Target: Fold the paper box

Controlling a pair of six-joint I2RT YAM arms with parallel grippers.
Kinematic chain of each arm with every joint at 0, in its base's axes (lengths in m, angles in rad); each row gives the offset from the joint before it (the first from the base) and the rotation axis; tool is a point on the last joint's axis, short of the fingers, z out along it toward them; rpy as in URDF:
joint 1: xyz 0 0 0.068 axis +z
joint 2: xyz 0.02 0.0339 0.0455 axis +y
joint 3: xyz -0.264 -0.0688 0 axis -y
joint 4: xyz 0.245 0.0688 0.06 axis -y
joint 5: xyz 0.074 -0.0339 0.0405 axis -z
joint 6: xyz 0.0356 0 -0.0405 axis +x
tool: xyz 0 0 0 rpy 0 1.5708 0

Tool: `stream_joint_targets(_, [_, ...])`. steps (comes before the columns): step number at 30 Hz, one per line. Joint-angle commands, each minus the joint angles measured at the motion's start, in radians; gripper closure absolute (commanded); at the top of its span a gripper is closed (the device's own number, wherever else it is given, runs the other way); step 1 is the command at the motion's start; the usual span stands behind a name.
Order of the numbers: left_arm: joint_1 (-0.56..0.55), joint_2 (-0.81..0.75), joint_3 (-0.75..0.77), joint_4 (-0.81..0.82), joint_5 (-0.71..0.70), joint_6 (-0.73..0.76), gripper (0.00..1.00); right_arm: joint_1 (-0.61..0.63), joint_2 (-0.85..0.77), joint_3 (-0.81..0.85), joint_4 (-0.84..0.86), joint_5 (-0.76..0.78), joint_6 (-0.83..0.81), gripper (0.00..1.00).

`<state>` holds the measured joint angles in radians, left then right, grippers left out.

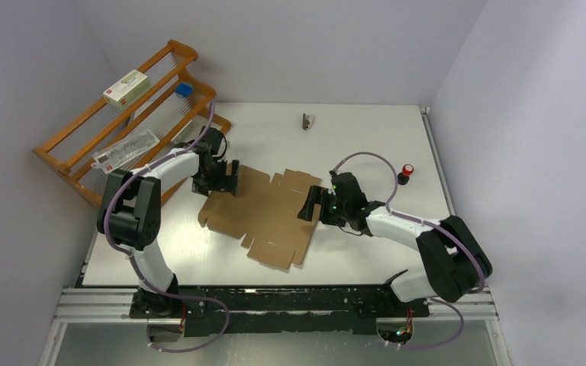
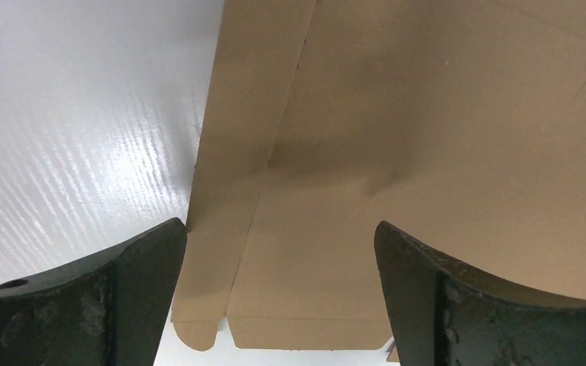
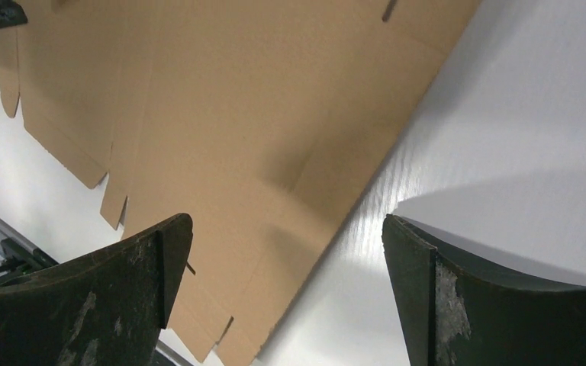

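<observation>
The paper box [image 1: 268, 216] is a flat brown die-cut cardboard sheet with flaps and slits, lying unfolded in the middle of the white table. My left gripper [image 1: 223, 181] hovers open over its far-left corner; in the left wrist view [image 2: 281, 229] the cardboard [image 2: 397, 137] fills the gap between the wide-spread fingers. My right gripper [image 1: 310, 205] stands open at the sheet's right edge. Seen from the right wrist [image 3: 288, 225], that edge of the sheet [image 3: 221, 114] runs diagonally between the fingers. Nothing is held.
A wooden rack [image 1: 133, 114] leans at the back left, carrying a white carton with red print [image 1: 127, 86], a blue item [image 1: 184, 89] and a flat packet [image 1: 126, 150]. A small metal clip [image 1: 306, 121] lies at the far edge. A red-capped knob [image 1: 406, 173] stands at the right.
</observation>
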<state>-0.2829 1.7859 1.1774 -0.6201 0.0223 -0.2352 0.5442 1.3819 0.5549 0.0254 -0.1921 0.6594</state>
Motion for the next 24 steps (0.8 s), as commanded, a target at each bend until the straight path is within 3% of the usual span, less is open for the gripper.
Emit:
stream_joint_targets(1, [0.005, -0.010, -0.025, 0.017, 0.089, 0.007, 0.02, 0.003, 0.063, 0.078, -0.022, 0.023, -0.060, 0.00])
stream_joint_targets(14, [-0.043, -0.260, -0.281, 0.023, 0.265, -0.140, 0.02, -0.004, 0.335, 0.444, -0.143, 0.084, -0.211, 0.00])
stream_joint_targets(24, [-0.354, -0.605, -0.505, 0.053, 0.257, -0.468, 0.02, -0.015, 0.550, 0.731, -0.221, 0.075, -0.356, 0.00])
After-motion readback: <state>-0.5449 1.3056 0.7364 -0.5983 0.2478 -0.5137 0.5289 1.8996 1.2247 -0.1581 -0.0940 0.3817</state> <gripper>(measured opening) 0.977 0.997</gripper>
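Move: The flat paper box's middle lies about 11 cm right and 12 cm back of the left hand, roughly 2 cm below it; from the right hand it is some 15 cm left and 3 cm back, again 2 cm lower. Its slotted end flap lies about 17 cm back and 11 cm left of the right hand. The small clip on the table is about 28 cm ahead of that hand, practically in line. Open left fingers drag the paper box back and right some 17 cm, the right ones forward 15 cm. ##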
